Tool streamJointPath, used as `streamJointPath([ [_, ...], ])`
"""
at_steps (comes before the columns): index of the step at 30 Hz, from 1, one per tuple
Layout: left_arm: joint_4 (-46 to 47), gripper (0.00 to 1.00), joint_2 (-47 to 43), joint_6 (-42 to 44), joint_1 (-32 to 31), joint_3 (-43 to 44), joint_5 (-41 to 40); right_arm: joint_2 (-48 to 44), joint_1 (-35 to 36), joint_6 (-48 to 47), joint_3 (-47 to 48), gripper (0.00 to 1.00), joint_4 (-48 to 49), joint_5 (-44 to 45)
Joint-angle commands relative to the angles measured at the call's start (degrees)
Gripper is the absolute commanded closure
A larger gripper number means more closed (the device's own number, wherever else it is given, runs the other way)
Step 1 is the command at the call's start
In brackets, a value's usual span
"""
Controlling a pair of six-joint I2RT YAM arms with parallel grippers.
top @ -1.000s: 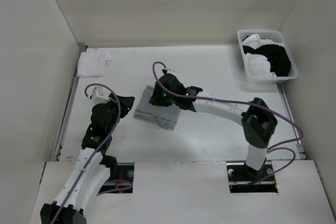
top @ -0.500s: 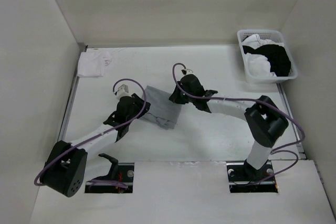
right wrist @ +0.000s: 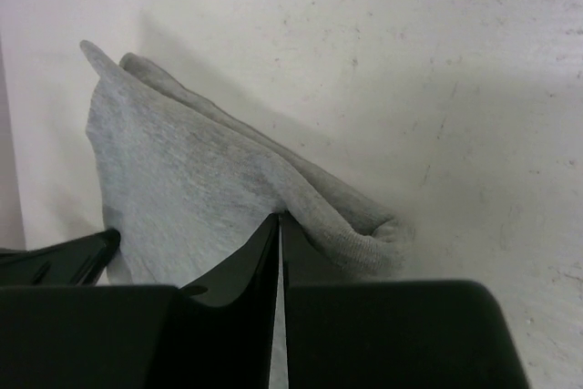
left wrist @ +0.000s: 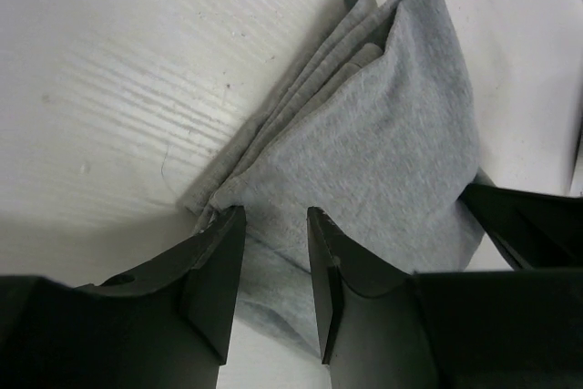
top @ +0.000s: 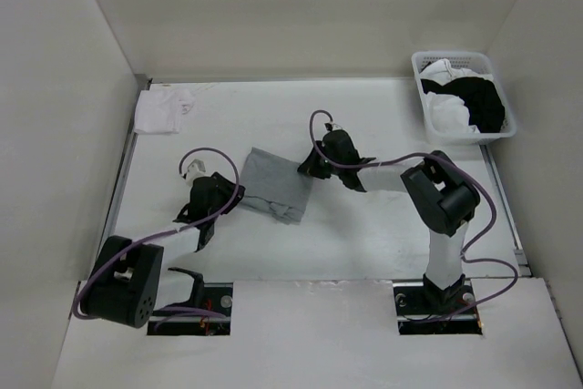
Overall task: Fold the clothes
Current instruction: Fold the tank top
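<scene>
The clothes are one gray T-shirt (top: pixel 273 185), folded into a small bundle on the white table (top: pixel 383 225). My left gripper (top: pixel 231 196) lies low at the bundle's left edge. In the left wrist view it (left wrist: pixel 273 218) is open, with gray fabric (left wrist: pixel 383 125) under and just beyond the gap. My right gripper (top: pixel 311 168) is at the bundle's right corner. In the right wrist view it (right wrist: pixel 278 218) is shut, its tips pinching the rolled edge of the T-shirt (right wrist: pixel 182 179).
A white basket (top: pixel 424 107) holding black and white garments (top: pixel 474 102) stands at the back right. A small white folded cloth (top: pixel 162 108) lies in the back left corner. Walls enclose the table on the left, back and right.
My right gripper moved off the top of the T-shirt to its right corner and shut there. The left arm came down at the bundle's left edge. The bundle lies flatter.
</scene>
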Motion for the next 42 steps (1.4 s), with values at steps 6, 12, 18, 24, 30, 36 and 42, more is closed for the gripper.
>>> streamJointPath([
  [6,-14.11,0.63,-24.6,0.25,-1.62,0.14,-0.4,-5.75,-1.74,0.39,-1.03,0.7,6.91,-4.47],
  [12,-24.75,0.55,-35.53,5.69,-5.13,7.43,-4.27,-22.53,-1.56,-3.12,-6.91,0.36,7.09,-5.54],
  [18,-28.89,0.48,-33.87,10.71,-8.3,12.98,-4.63,-37.05,-3.05,-7.34,-17.45,0.17,8.84,1.21],
  [24,-33.11,0.45,-32.54,13.35,-7.43,14.92,-5.76,-40.84,-3.23,-10.43,-25.98,0.08,14.2,11.15],
  [30,-37.16,0.45,-35.44,11.6,-1.72,13.51,-9.19,-38.56,-3.67,-9.81,-29.16,0.07,18.07,16.79],
  [36,-35.85,0.45,-33.26,8.96,3.56,10.79,-7.18,-39.87,-6.04,-8.67,-31.09,0.07,19.04,18.1],
  [42,-33.73,0.46,-30.7,8.69,4.18,10.52,-5.94,-40.49,-8.15,-6.91,-31.97,0.07,19.13,17.23],
])
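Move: The folded grey tank top lies between the hands. Its middle is about 9 cm to the right and 2 cm ahead of the left hand, and about 8 cm to the left and 6 cm nearer the base from the right hand, some 1 cm below both. From the left hand, the white cloth is roughly 28 cm ahead and 25 cm to the left; from the right hand, the laundry basket stands about 24 cm ahead and 44 cm to the right. Up and off the tank top go both hands. The right lets go of its right-hand corner, springs wide open, climbs some 20 cm, then sinks by half while swinging about 15 cm right, its fingers tipping up. The left rises about 16 cm and slightly back, opening further, then comes partway down as it shifts left, away from the cloth. ##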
